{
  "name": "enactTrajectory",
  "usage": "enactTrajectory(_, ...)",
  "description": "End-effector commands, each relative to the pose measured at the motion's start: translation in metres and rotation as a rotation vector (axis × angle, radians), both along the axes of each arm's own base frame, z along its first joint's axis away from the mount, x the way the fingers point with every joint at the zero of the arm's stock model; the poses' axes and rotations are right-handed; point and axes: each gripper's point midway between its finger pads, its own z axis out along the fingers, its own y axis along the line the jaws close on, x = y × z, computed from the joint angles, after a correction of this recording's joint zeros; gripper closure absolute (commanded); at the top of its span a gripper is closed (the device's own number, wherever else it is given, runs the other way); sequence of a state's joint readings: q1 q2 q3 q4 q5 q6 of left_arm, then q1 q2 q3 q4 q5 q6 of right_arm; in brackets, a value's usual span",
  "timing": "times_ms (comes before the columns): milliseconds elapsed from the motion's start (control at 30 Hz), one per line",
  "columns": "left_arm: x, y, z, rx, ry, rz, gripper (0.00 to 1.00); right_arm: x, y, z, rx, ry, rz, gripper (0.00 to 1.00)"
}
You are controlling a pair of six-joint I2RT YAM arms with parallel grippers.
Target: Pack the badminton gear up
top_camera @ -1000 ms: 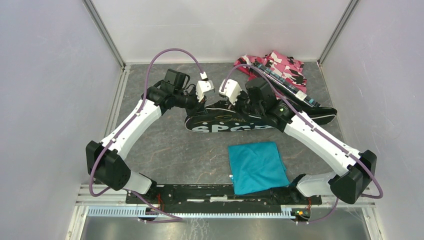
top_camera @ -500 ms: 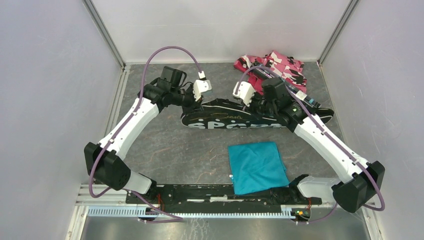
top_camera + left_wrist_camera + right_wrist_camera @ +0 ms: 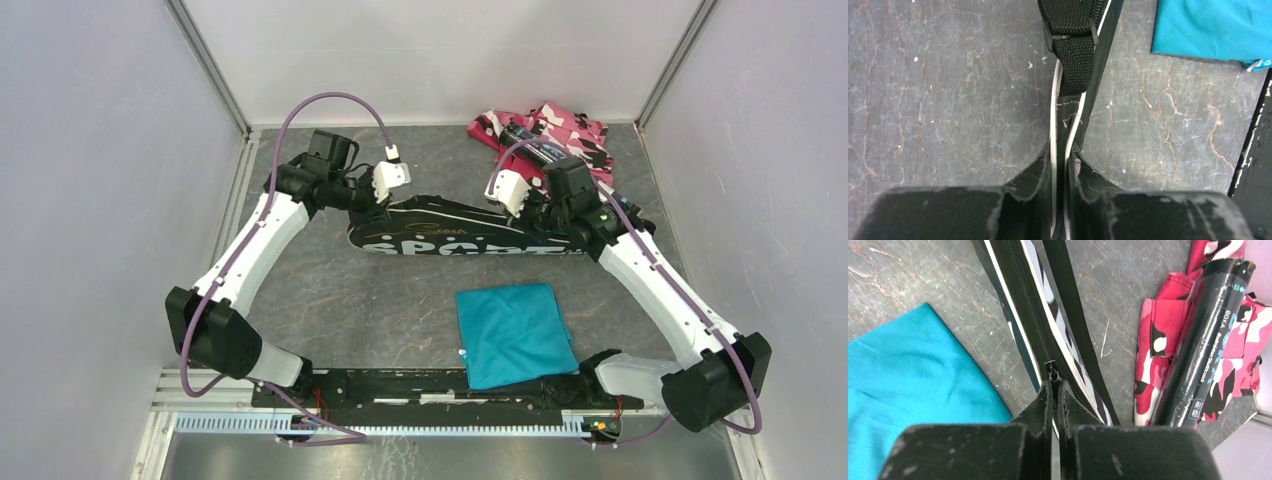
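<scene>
The black racquet-shaped "SPORT" bag point(image 3: 450, 238) lies across the middle of the table. My left gripper point(image 3: 372, 206) is at its left end, shut on the bag's white-piped edge point(image 3: 1083, 75) just below a black webbing strap point(image 3: 1070, 30). My right gripper point(image 3: 530, 208) is on the bag's upper right side, shut on the zipper pull point(image 3: 1052, 371), and the zipper line point(image 3: 1023, 295) runs away from the fingertips. The long black tube point(image 3: 540, 148) lies at the back right, partly hidden by the right arm. It shows beside the bag point(image 3: 1205, 340) in the right wrist view.
Pink-black camouflage fabric point(image 3: 572, 125) lies under the tube at the back right corner. A teal square cloth point(image 3: 513, 333) lies flat near the front, right of centre. Grey walls and metal rails close the table in on three sides.
My right gripper has slid right along the bag's top with the zipper pull. My left gripper has drawn the bag's left end leftward, and the whole bag now lies further left.
</scene>
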State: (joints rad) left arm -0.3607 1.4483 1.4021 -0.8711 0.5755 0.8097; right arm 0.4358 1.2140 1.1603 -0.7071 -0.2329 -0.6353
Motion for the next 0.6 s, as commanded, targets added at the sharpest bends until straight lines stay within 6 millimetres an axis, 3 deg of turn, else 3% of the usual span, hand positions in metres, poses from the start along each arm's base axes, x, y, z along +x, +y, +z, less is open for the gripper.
enactTrajectory(0,0.017,0.032,0.007,0.108,-0.094,0.02,0.98,0.001,-0.018,0.0,-0.04,-0.019,-0.008,1.0)
enactTrajectory(567,0.023,0.085,0.003,0.238,-0.148,-0.059,0.98,0.012,-0.06,-0.023,-0.126,0.027,-0.052,1.0)
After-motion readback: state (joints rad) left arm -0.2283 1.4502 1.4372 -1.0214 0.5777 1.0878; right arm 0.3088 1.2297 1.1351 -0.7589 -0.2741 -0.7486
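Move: The left fingers already pinch the racket bag's left end; from them the zipper pull is about 26 cm to the right and 2 cm back, level in height. The right fingers already hold that pull; the bag's right end lies some 27 cm to their right, 1 cm back, 12 cm lower. From the right hand, the shuttlecock tube is about 12 cm ahead and 12 cm right, the camouflage cloth 16 cm ahead and 8 cm right, both roughly 14 cm below; the teal cloth lies 24 cm straight back, 16 cm down. Keep both grips and draw the hands apart: bring the right gripper about 4 cm to the right and 2 cm down, pulling the zipper pull along its track towards the bag's right end, while the left gripper drags the bag's left end about 5 cm to the left to hold the seam out against that pull. ##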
